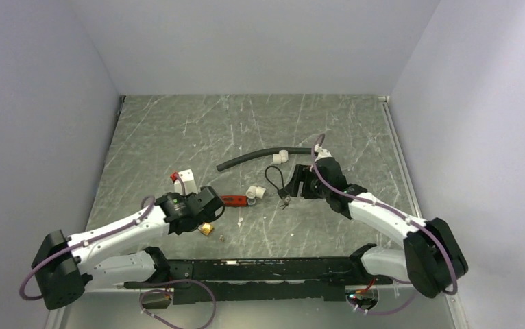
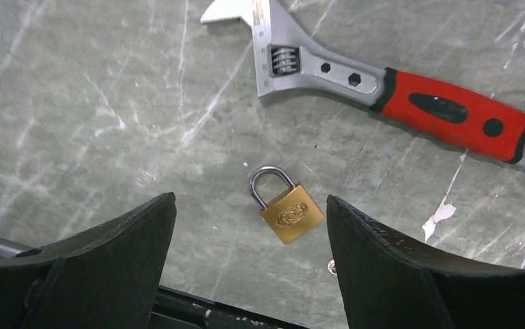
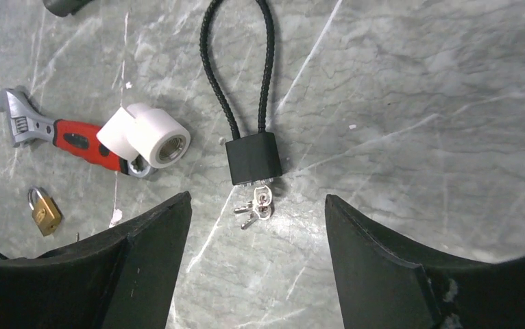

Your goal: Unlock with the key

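Note:
The key (image 3: 261, 200) is a small silvery one on a ring with another, lying at the bottom end of a black cable lock (image 3: 253, 157); its tip seems to sit in the lock body. My right gripper (image 3: 257, 196) hovers open over it, a finger on each side, touching nothing. In the top view the key (image 1: 284, 202) lies just left of that gripper (image 1: 299, 184). A brass padlock (image 2: 291, 214) with its shackle closed lies flat between the fingers of my open left gripper (image 2: 249, 199), apart from both.
A red-handled adjustable wrench (image 2: 397, 89) lies beyond the padlock. A tiny silvery bit (image 2: 331, 266) sits by the left gripper's right finger. White pipe fittings (image 3: 147, 135), a black hose (image 1: 260, 156) and a small white scrap (image 2: 440, 214) are on the marble-patterned table.

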Motion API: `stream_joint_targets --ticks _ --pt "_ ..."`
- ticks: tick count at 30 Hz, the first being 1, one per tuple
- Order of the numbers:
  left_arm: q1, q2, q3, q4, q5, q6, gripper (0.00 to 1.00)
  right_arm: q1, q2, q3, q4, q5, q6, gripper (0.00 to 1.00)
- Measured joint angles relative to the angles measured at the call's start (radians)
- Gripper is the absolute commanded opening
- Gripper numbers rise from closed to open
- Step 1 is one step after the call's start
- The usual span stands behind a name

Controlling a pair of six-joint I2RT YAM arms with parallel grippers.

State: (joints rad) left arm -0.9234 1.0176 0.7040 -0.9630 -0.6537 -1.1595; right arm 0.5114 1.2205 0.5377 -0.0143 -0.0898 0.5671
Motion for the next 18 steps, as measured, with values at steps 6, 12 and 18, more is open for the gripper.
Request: stream_joint_targets --ticks 6,12,18 --pt "0.0 0.084 -0.058 0.07 0.082 -0.146 0.73 0.0 -0.123 0.02 -0.099 0.065 -0.034 0.75" --pt "0.0 0.151 -0.112 0.167 0.126 -0.219 0.66 0.0 -0.159 0.02 -0.13 0.076 -0.042 0.75" --pt "0.006 0.171 -0.134 0.245 0.135 -0.251 0.58 0.0 -0.176 0.02 -0.147 0.076 -0.044 0.75"
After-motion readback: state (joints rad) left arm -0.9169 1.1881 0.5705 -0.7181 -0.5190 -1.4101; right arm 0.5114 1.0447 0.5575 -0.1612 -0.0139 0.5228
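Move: The brass padlock lies about 8 cm below the left hand and some 3 cm to its right, neither ahead nor back; the wrench's middle is about 10 cm ahead of the padlock and 4 cm to its right, and the small keys are 3 cm back and 4 cm right of it. From the right hand the padlock is some 26 cm left, 9 cm back and 6 cm below; the black cable lock lies 4 cm left, 1 cm ahead and 5 cm below. The left hand sinks about 6.5 cm onto the brass padlock while easing some 3 cm to its right, turning about 10 degrees counter-clockwise and rolling its left side down a little, as its open fingers narrow to either side of the brass body without visibly gripping. Meanwhile the empty right hand, already clear of the black cable lock, rises about 3 cm and drifts 2 cm to its right, fingers staying open, then all but stops. ##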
